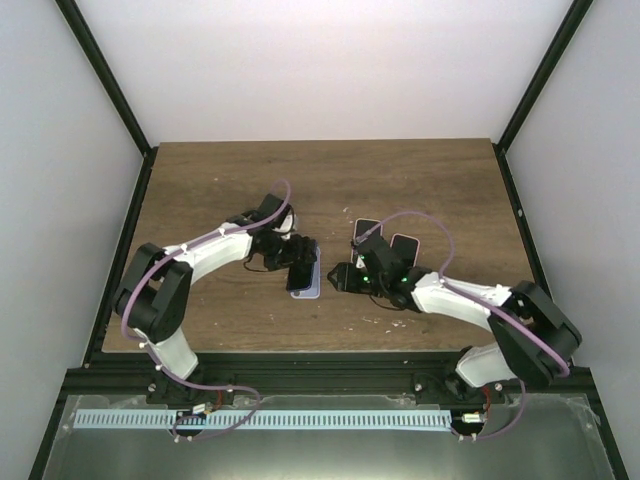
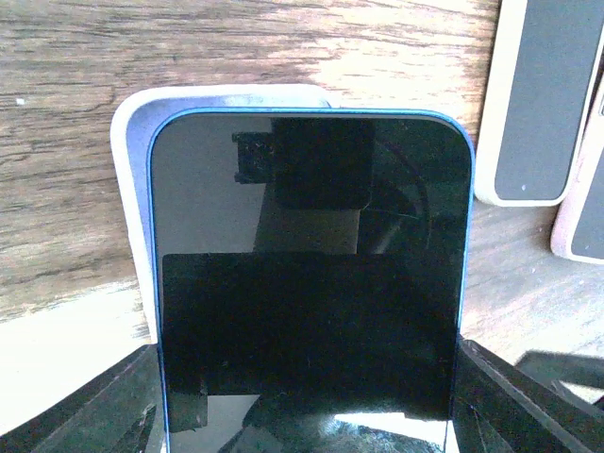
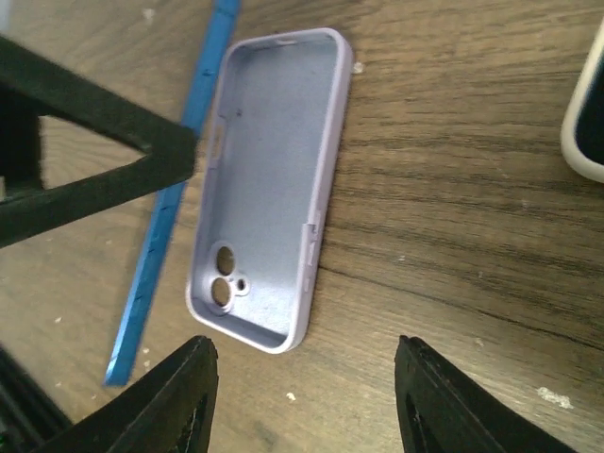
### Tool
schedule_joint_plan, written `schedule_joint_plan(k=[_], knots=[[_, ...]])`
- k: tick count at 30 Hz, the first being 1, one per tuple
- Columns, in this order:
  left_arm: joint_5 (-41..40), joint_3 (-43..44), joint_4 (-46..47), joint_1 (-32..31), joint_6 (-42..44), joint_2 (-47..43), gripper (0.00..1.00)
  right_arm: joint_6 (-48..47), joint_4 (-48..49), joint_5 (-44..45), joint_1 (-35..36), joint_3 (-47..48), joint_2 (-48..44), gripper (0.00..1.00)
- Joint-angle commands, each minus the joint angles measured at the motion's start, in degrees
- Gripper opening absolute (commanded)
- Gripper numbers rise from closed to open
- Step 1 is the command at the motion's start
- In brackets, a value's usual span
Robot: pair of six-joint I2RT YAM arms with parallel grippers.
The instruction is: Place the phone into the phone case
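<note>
My left gripper [image 1: 292, 258] is shut on the blue-edged phone [image 1: 303, 268], its fingers on the two long edges. The dark screen fills the left wrist view [image 2: 311, 283]. The lavender phone case [image 3: 269, 179] lies open side up on the table, camera holes towards the right wrist camera. Its rim shows behind the phone's top [image 2: 132, 142], and it peeks out under the phone in the top view [image 1: 311, 293]. The phone's blue edge [image 3: 170, 203] stands tilted along the case's left side. My right gripper [image 3: 307, 396] is open and empty, just short of the case's camera end.
Two other phones in pale cases lie side by side behind the right gripper [image 1: 366, 230] [image 1: 404, 245], at the right in the left wrist view [image 2: 543, 94]. A corner of one shows at the right edge of the right wrist view [image 3: 590, 113]. The wooden table [image 1: 200, 190] has black frame rails along its sides.
</note>
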Motion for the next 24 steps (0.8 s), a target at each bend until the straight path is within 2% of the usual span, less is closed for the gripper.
schedule_joint_plan(k=[1, 4, 8, 13, 19, 24], knots=[[-1.0, 1.2, 4.7, -0.1, -4.4, 0.5, 0.50, -1.3, 9.4, -8.8, -1.2, -2.5, -4.4, 0.50], [-0.7, 0.5, 6.3, 0.0, -6.3, -0.2, 0.50, 1.3, 15.2, -15.0, -1.2, -4.8, -5.9, 0.48], [0.4, 0.3, 7.1, 0.0, -7.9, -0.2, 0.50, 4.8, 19.2, -17.7, -0.9, -5.6, -5.5, 0.48], [1.1, -1.1, 8.4, -0.1, -8.7, -0.7, 0.49, 6.1, 17.3, -15.9, -0.9, -2.4, -1.9, 0.39], [3.7, -3.4, 11.0, -0.2, -9.9, -1.8, 0.48, 6.8, 16.9, -12.9, -0.8, 0.5, 2.6, 0.37], [3.9, -4.2, 10.8, -0.2, -9.7, -3.1, 0.48, 6.8, 15.3, -10.0, -0.8, 2.9, 4.6, 0.31]])
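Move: The phone is already in the left hand's fingers; its case lies some 6 cm below that hand, about 3 cm back and 1 cm to the right. From the right hand, the phone is roughly 9 cm left, 4 cm ahead and about level, with the case 8 cm left, 1 cm ahead and 7 cm down. The beige-cased phone lies about 10 cm right of the right hand, 11 cm ahead and 7 cm down. The right hand arcs about 4 cm left and 3 cm up towards the held phone's near end, fingers narrowing. ##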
